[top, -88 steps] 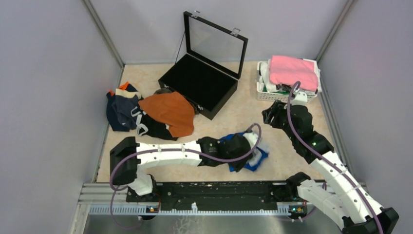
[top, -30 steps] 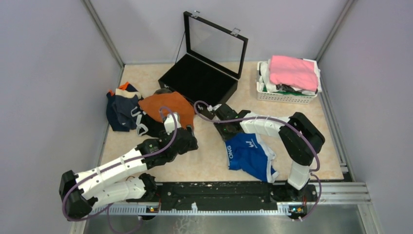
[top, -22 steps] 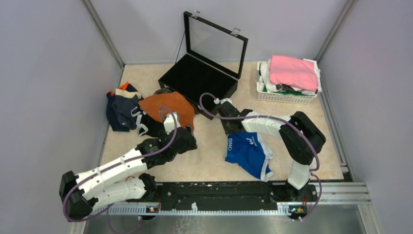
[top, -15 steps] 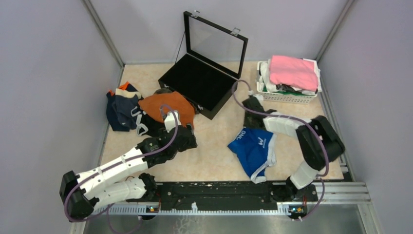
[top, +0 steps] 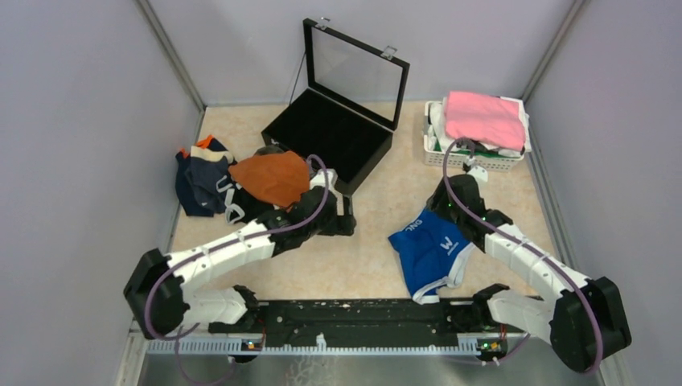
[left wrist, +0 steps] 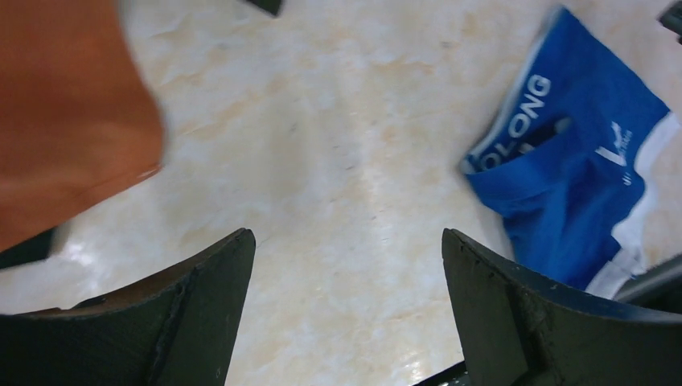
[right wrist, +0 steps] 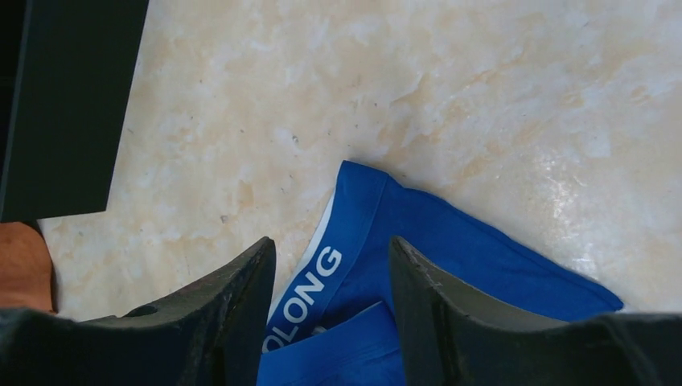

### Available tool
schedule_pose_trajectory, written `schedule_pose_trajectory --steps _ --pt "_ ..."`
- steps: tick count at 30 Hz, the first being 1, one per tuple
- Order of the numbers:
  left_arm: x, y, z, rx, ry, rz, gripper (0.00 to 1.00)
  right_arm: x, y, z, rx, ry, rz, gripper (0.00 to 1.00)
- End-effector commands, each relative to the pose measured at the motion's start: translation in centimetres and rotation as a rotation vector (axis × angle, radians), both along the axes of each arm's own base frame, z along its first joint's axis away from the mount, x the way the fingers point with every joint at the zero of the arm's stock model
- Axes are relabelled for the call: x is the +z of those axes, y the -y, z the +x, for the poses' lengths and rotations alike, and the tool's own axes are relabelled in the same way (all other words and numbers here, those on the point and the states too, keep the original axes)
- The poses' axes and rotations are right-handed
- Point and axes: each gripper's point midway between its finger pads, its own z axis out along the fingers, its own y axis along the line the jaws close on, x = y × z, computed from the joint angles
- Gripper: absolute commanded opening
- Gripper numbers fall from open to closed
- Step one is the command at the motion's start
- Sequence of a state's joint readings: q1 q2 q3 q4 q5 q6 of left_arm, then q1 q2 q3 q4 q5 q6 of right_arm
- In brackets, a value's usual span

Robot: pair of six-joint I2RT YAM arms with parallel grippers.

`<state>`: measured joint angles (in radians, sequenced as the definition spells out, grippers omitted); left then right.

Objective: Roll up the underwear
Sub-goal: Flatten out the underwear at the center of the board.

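A royal blue underwear (top: 430,251) with white trim lies spread on the table right of centre. Its lettered waistband (right wrist: 310,297) shows in the right wrist view, directly below my right gripper (right wrist: 331,241). That gripper (top: 441,211) hovers at the cloth's far edge, jaws apart and gripping nothing. My left gripper (top: 344,221) stands wide open over bare tabletop (left wrist: 347,233), with the blue underwear (left wrist: 579,177) to its right and the rust-orange underwear (left wrist: 64,112) to its left. More underwear lies heaped at the left: rust-orange (top: 273,177), navy (top: 201,181) and black (top: 245,211).
An open black case (top: 334,137) with its glass lid raised stands at the back centre. A white basket (top: 470,158) at the back right holds a pink folded cloth (top: 482,117) and white items. Grey walls close in both sides.
My right gripper has dragged the blue underwear rightward, then opened and let it go. My left arm has swung right, from beside the heap toward the table's middle.
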<state>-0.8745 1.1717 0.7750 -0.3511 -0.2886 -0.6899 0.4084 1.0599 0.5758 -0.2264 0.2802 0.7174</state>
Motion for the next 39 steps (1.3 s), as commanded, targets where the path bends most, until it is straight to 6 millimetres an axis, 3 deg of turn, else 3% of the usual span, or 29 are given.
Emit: schedule_pose_trajectory --steps 1,5,10,17,21,26,27,31,37,39 --pt "4.0 8.6 -0.2 -0.297 0.080 -0.165 0.91 2.4 1.7 0.8 -0.025 0.021 -0.067 0.54" --pt "2.3 13.8 -2.7 -0.407 0.059 -0.138 0.92 2.5 1.8 0.5 -0.016 0.030 -0.033 0.53" --pt "-0.6 17.9 -4.8 -0.461 -0.030 -0.168 0.90 2.6 2.2 -0.1 -0.021 0.036 -0.031 0.53" --pt "-3.6 20.2 -5.9 -0.526 -0.122 -0.180 0.86 2.6 2.5 -0.8 -0.021 0.043 -0.031 0.53" --pt "-5.4 20.3 -5.9 -0.520 -0.154 -0.151 0.77 2.4 2.6 -1.0 -0.025 0.043 -0.029 0.53" --pt "-6.5 18.5 -4.3 -0.431 -0.146 -0.053 0.50 2.1 2.6 -1.1 -0.027 0.038 -0.028 0.53" --pt "-6.5 18.0 -3.9 -0.419 -0.141 -0.040 0.40 2.1 2.7 -1.1 -0.028 0.038 -0.028 0.53" --pt "-6.7 14.9 -1.5 -0.382 -0.123 -0.003 0.14 2.0 2.4 -1.2 -0.015 0.036 -0.024 0.53" --pt "-6.4 8.4 4.7 -0.360 -0.074 0.106 0.09 2.0 1.6 -1.3 0.039 0.033 -0.006 0.53" --pt "-6.0 6.3 6.8 -0.320 -0.039 0.209 0.20 1.9 0.8 -1.3 0.089 0.035 0.002 0.53"
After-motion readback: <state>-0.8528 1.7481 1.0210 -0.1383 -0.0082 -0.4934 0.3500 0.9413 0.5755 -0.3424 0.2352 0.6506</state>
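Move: The blue underwear lies off to the left hand's right: its middle about 26 cm right, 7 cm nearer the base and 9 cm down, with its near-left edge only some 18 cm right. The open black case is about 21 cm ahead and 3 cm left of that hand; the orange cloth lies 12 cm ahead and 14 cm left. From the right hand, the underwear's middle is roughly 12 cm back, 4 cm left and 8 cm below. The left hand pinches the underwear's left edge and drags it over the board. First it swings about 18 cm right, turning clockwise some 30 degrees, draws back 6 cm and sinks 8 cm with open fingers; once down, the fingers close almost shut on the edge, then pull about 10 cm forward and 9 cm left, low over the table. ##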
